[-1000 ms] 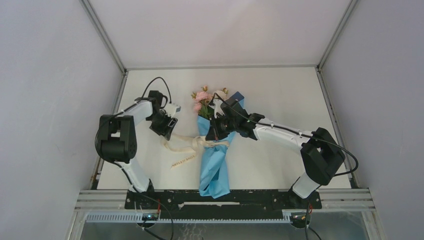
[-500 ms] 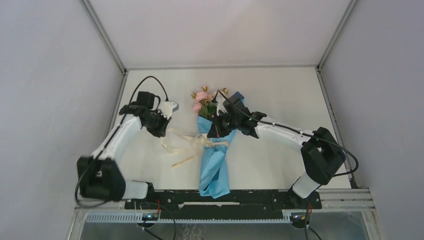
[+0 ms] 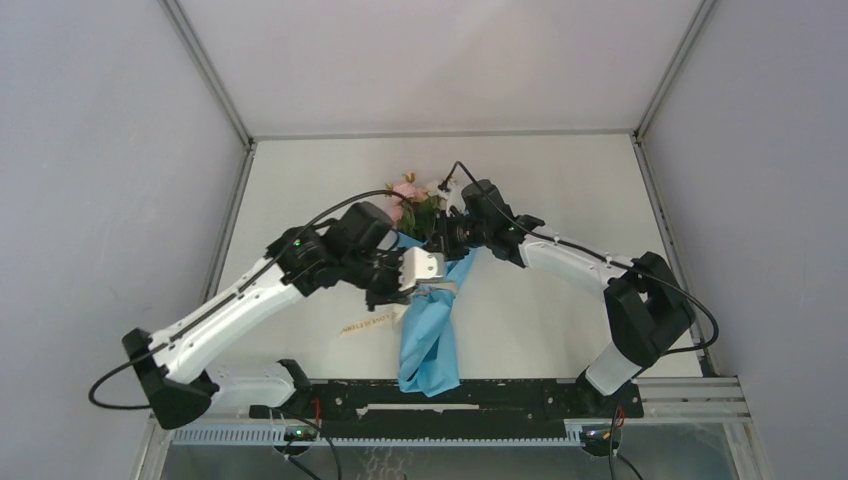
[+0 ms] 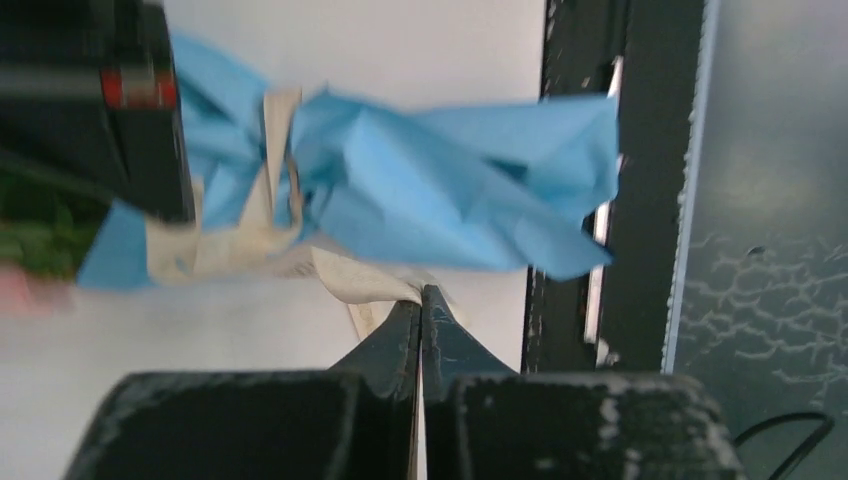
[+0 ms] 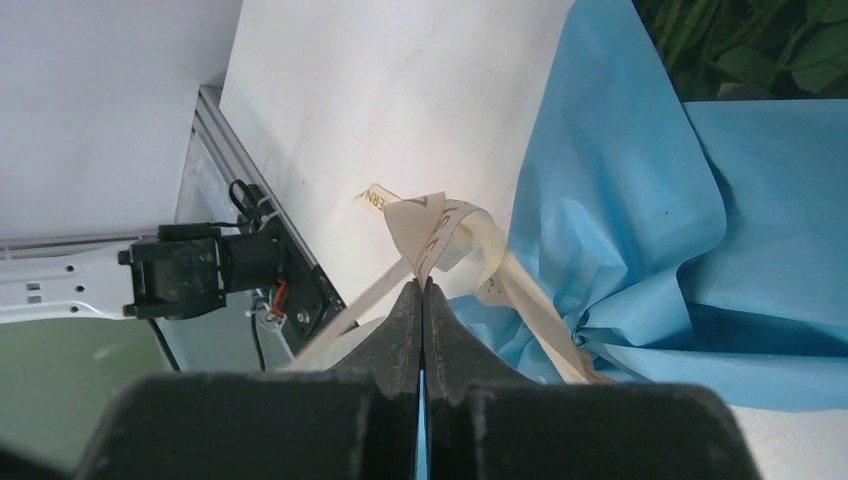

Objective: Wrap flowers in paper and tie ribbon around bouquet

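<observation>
The bouquet lies lengthwise mid-table: a cone of blue paper (image 3: 430, 335) with pink and cream flowers (image 3: 408, 193) at its far end. A cream ribbon (image 3: 366, 322) circles the cone's waist, and its printed tail trails off to the left. My left gripper (image 3: 395, 292) reaches across to the cone's left side. In the left wrist view it (image 4: 421, 300) is shut on a ribbon (image 4: 352, 279) strand beside the crumpled paper (image 4: 450, 190). My right gripper (image 3: 441, 243) hovers by the cone's upper part. There it (image 5: 423, 286) is shut on a ribbon (image 5: 432, 224) loop next to the paper (image 5: 640, 200).
The black rail (image 3: 450, 395) along the table's near edge lies just below the cone's tip. Metal frame posts (image 3: 655, 180) border the table's sides. Green leaves (image 5: 760, 40) fill the right wrist view's top corner. Part of the left arm (image 5: 190, 275) shows beyond the ribbon.
The left arm swung from the table's left side over to the bouquet, and its jaws closed on a ribbon strand. The right gripper shifted slightly toward the flowers, still shut on the ribbon.
</observation>
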Controlling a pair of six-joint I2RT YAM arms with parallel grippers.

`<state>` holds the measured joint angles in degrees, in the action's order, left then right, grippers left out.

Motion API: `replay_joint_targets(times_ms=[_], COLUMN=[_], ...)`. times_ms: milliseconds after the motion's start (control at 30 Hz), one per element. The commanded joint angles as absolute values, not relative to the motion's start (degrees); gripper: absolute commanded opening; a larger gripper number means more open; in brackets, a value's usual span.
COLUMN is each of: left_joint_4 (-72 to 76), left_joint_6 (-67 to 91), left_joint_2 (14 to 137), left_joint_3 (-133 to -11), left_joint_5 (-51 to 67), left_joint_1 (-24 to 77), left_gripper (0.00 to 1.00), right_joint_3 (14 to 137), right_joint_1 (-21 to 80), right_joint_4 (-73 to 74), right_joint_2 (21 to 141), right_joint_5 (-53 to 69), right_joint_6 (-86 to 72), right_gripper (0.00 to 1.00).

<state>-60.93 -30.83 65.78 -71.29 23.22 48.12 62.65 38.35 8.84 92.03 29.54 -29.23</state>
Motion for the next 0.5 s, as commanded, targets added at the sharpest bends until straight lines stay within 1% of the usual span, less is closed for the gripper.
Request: replay_joint_targets(times_ms=[0,100,167,467], left_joint_4=[-55.24,-54.33,-51.44,-41.01], left_joint_6=[-26.89,-24.12,-22.67,-16.38], left_joint_2=[72.50,77.43,79.62,90.45], left_joint_3=[-82.14,-87.03,-87.97,-93.29], left_joint_5=[28.20,30.73,31.73,29.06], left_joint_1=[54.48,57.44,58.42,62.82], left_gripper=[0.00,0.00,0.00,0.00], right_joint_3=[63.01,63.01,63.01,63.04], right_joint_1=[36.72,35.65,34.99,31.72], right_joint_4=[6.24,6.07,5.86,5.28], right_joint_2=[89.41,89.08,89.03,90.04], right_joint_5=[32.19,32.83,33.31,36.60], right_joint_6=[-31.49,-31.23,-30.83,-29.09], right_gripper=[0.00,0.00,0.00,0.00])
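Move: The left hand, pinching one ribbon end, is high over the near left side of the bouquet. The tied waist lies about 13 cm ahead, 9 to its right and 17 below; the blue paper's near end is some 10 cm back and 8 right, and the printed ribbon tail 3 ahead and 7 left. From the right hand, also holding ribbon, the waist is about 2 cm ahead, 4 left and 10 below, with the flowers 22 ahead and 9 left. Still pinching its ribbon end in shut fingers, the left hand sweeps about 14 cm to the right over the wrapped stems, behind the tied waist, rising some 3 cm on the way and turning roughly 10 degrees. The right hand keeps its own pinch on the ribbon and eases 2 cm forward and 2 cm right, lifting slightly. ##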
